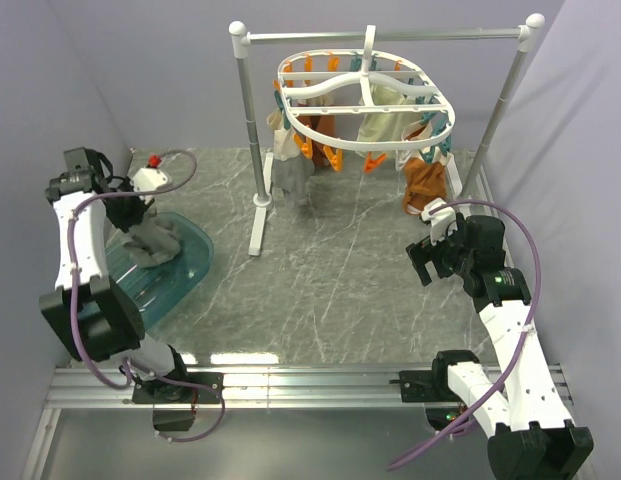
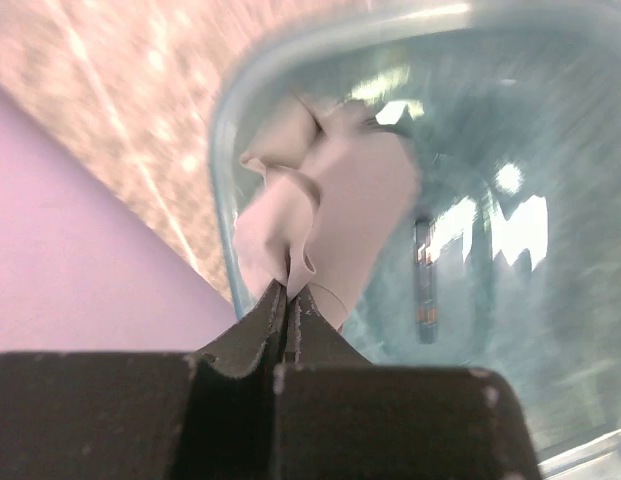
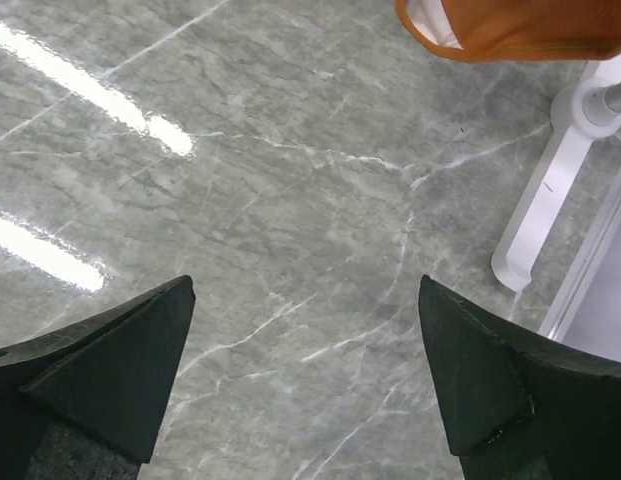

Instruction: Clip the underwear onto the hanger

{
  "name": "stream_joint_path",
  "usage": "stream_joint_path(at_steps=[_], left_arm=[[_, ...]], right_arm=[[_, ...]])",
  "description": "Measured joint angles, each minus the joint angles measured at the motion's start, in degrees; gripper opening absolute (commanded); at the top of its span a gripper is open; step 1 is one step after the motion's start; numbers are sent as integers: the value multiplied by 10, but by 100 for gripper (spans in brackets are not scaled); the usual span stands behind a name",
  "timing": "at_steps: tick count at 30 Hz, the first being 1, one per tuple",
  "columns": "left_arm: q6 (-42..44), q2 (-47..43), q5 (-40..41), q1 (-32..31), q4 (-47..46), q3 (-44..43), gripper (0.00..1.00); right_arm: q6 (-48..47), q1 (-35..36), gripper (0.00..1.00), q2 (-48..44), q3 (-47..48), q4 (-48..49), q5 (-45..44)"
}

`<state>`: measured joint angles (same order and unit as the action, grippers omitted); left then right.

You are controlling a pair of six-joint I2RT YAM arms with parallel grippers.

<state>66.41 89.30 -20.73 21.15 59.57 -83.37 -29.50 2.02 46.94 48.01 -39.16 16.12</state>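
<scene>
The grey underwear (image 1: pixel 155 242) hangs bunched over the teal tray (image 1: pixel 185 275) at the left. My left gripper (image 1: pixel 140 222) is lifting it, shut on a fold of the underwear (image 2: pixel 325 205), the cloth pinched between the fingertips (image 2: pixel 310 305). The white oval hanger (image 1: pixel 365 95) with orange and teal pegs hangs from the rail at the back, with several garments clipped on it. My right gripper (image 1: pixel 427 258) hovers open over bare marble at the right, below the hanger; nothing is between its fingers (image 3: pixel 110 370).
A white rail stand (image 1: pixel 262 180) with ball-capped posts carries the hanger; its foot (image 3: pixel 545 215) lies close to my right gripper. A brown-orange garment (image 1: pixel 425 180) (image 3: pixel 510 25) hangs low above that gripper. A grey cloth (image 1: pixel 290 175) hangs beside the left post. Purple walls enclose the table.
</scene>
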Motion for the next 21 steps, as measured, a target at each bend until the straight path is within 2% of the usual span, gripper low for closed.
stream_joint_path(at_steps=[8, 14, 18, 21], left_arm=[[-83, -116, -139, -7, 91, -64, 0], [-196, -197, -237, -93, 103, -91, 0], [-297, -249, -289, -169, 69, -91, 0], [-380, -277, -329, -211, 17, -58, 0]], right_arm=[[3, 0, 100, 1, 6, -4, 33], [16, 0, 100, 7, 24, -5, 75], [22, 0, 100, 8, 25, -7, 105], [24, 0, 98, 8, 25, -9, 125]])
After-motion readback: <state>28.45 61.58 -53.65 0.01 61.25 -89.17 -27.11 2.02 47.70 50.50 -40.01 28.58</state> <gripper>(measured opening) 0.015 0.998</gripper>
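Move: Above the far part of the basin, whose middle lies some 7 cm back, 8 cm left and 15 cm below, the left hand holds the gray underwear. The hanger's empty front orange clip is about 53 cm right, 5 cm ahead and 15 cm up; the stand's left post is 25 cm right and 11 cm ahead. From the right hand this clip is roughly 13 cm left, 14 cm ahead, 14 cm up. Swinging right, up and back in one quick arc, the left arm carries the gray underwear out of the basin towards the space in front of the hanger, some 23 cm right and 20 cm up. The shut fingers keep their pinch while turning from steeply down to point rightward, about 45 degrees. The right hand, open and empty, eases 4 cm left and slightly up. ##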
